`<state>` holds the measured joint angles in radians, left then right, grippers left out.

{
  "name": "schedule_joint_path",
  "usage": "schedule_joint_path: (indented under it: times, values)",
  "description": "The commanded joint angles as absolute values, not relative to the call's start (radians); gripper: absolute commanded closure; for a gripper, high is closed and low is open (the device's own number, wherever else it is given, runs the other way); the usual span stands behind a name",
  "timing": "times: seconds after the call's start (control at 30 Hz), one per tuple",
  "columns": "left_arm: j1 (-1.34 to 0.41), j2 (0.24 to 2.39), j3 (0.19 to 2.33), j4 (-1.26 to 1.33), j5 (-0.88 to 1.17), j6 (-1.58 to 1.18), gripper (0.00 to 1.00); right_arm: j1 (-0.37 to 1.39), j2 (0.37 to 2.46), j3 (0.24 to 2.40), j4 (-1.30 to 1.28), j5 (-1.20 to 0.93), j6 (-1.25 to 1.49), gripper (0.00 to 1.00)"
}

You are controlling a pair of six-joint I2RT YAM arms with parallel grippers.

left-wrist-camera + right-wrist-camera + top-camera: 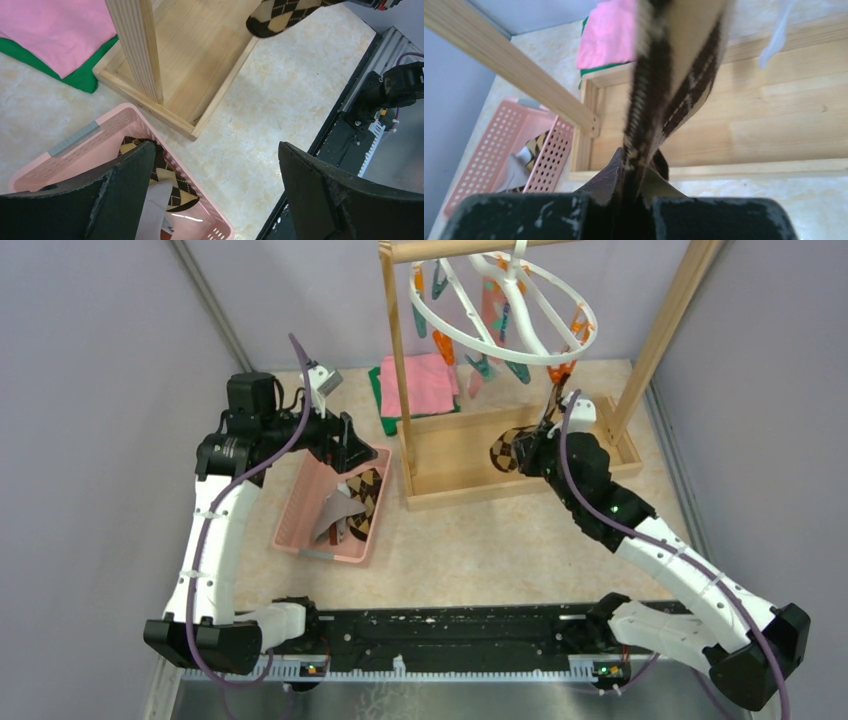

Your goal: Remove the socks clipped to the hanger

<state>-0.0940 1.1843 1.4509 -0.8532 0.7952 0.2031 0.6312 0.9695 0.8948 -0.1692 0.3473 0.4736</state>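
Note:
The white ring hanger hangs from the wooden rack's top bar, with orange and teal clips dangling under it. My right gripper is shut on a brown-and-tan argyle sock. That sock runs up toward an orange clip at the ring's right side. Its toe also shows in the left wrist view. My left gripper hovers open and empty over the pink basket. An argyle sock and a white sock lie in that basket.
The wooden rack has a tray base and two uprights, one close to my left gripper. Folded pink and green cloths lie behind the basket. Grey walls close in both sides.

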Motion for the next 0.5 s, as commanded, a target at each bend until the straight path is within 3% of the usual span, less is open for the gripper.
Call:
schedule_joint_path:
  times: [0.0, 0.47]
  values:
    - [-0.091, 1.155, 1.479, -0.838, 0.864, 0.205, 0.01, 0.674, 0.946, 0.914, -0.198, 0.307, 0.537, 1.0]
    - [-0.091, 1.157, 1.445, -0.832, 0.986, 0.203, 0.01, 0.868, 0.975, 0.952, -0.106, 0.267, 0.628, 1.0]
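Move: The right gripper has the argyle sock pinched shut in its fingers, still hanging from an orange clip about 8 cm ahead, 6 cm to its right and 12 cm above. From this gripper the pink bin lies some 42 cm to the left, 8 cm back and 24 cm below; the wooden tray's middle is about 9 cm ahead, 2 cm right and 26 cm below. From the left gripper the bin is roughly 12 cm left, 4 cm back and 29 cm down. Keep the right gripper shut on the argyle sock and drag it away from the tray, about 6 cm to the left and 5 cm back at nearly level height, towards the pink bin's side. Swing the wrist some 15 degrees counter-clockwise as it goes, so the pull keeps bearing on the orange clip overhead. ##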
